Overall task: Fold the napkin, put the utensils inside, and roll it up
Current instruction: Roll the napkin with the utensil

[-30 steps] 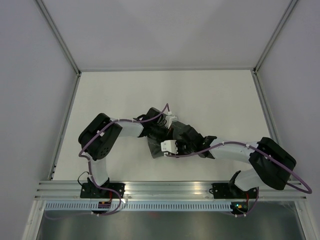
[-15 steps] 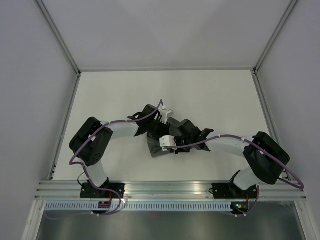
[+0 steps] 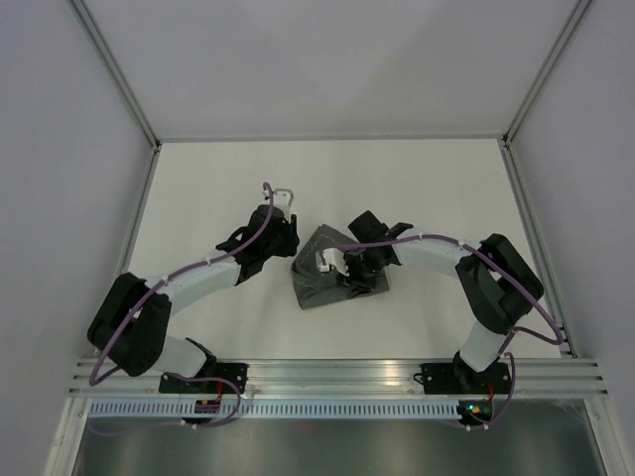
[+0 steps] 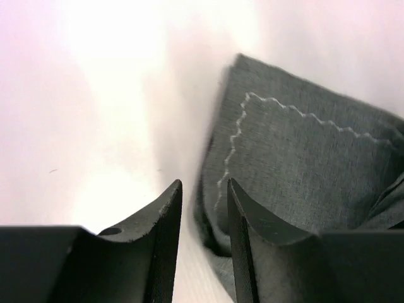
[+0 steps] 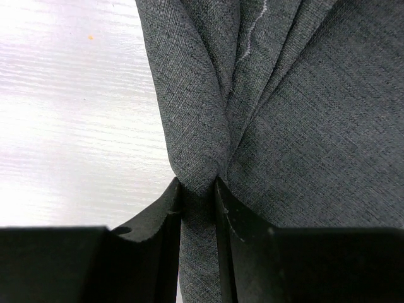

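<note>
The napkin (image 3: pixel 316 290) lies bunched in a dark grey heap at the table's middle. My right gripper (image 3: pixel 347 272) comes in from the right and is shut on it. In the right wrist view the right gripper (image 5: pixel 197 184) pinches a gathered fold of the napkin (image 5: pixel 297 126), and creases fan out from the pinch. My left gripper (image 3: pixel 290 240) sits just left of the heap. In the left wrist view the left gripper (image 4: pixel 203 186) is open, with the napkin's stitched corner (image 4: pixel 297 158) lying by its right finger and nothing gripped. The utensils are out of view.
The white table (image 3: pixel 417 188) is bounded by grey walls on three sides. An aluminium rail (image 3: pixel 327 372) with both arm bases runs along the near edge.
My left gripper has opened, let go of the napkin and pulled back to the left. The right gripper has turned a little in place, keeping its pinch, and the napkin has settled lower.
</note>
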You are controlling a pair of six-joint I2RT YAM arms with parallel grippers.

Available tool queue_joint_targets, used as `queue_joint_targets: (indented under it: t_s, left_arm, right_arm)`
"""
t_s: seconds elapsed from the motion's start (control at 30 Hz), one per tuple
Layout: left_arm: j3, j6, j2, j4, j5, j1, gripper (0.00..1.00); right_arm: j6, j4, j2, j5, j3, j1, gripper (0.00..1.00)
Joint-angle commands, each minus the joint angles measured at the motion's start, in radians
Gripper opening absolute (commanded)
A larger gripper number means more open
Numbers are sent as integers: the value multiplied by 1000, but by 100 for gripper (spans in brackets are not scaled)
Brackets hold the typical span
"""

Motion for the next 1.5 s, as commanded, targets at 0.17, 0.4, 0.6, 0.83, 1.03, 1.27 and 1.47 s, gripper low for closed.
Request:
queue_joint_targets:
  t_s: [0.17,0.4,0.6,0.83,1.03,1.27,1.47]
  left_arm:
    - [-301,-83,-453,324,-246,-3,45]
    - [-412,176,-639,454,-174,-86,62]
    - [-495,438,-612,606,-240,-290,63]
    - [-399,554,-402,505,-163,-425,63]
    - [-308,581,-166,459,-48,-489,66]
    - [-253,608,-7,460,-2,-505,71]
    - [-226,620,82,474,-1,-505,69]
  right_arm:
    - [-78,-285,237,-97,175,-84,0]
    - [-78,-388,357,-106,321,-99,0]
    - [-71,-491,478,-123,446,-107,1]
    - [-25,-535,569,-116,536,-113,0]
    - [-3,-549,605,-111,574,-116,1]
    - [4,-566,627,-111,597,-122,1]
    - [9,-574,638,-111,608,-125,0]
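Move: My right fingers still pinch the rolled near edge of the napkin. My left hand is bound for that same roll, close by the right fingers, about 12 cm back, 11 cm to its right and 6 cm lower. From my left hand the napkin's far corner lies some 3 cm ahead, 5 cm right and 7 cm down; the roll's left end is about 15 cm back, straight behind it and 7 cm down. I keep the roll pinched in my right fingers and turn that wrist about 40 degrees, top going forward, almost on the spot, to roll it over. Meanwhile I lift my left hand some 12 cm, first swinging left, then bring it back, right and down to the near edge beside the right fingers, turning it about 45 degrees clockwise and opening its fingers wider, ready to straddle the roll. ##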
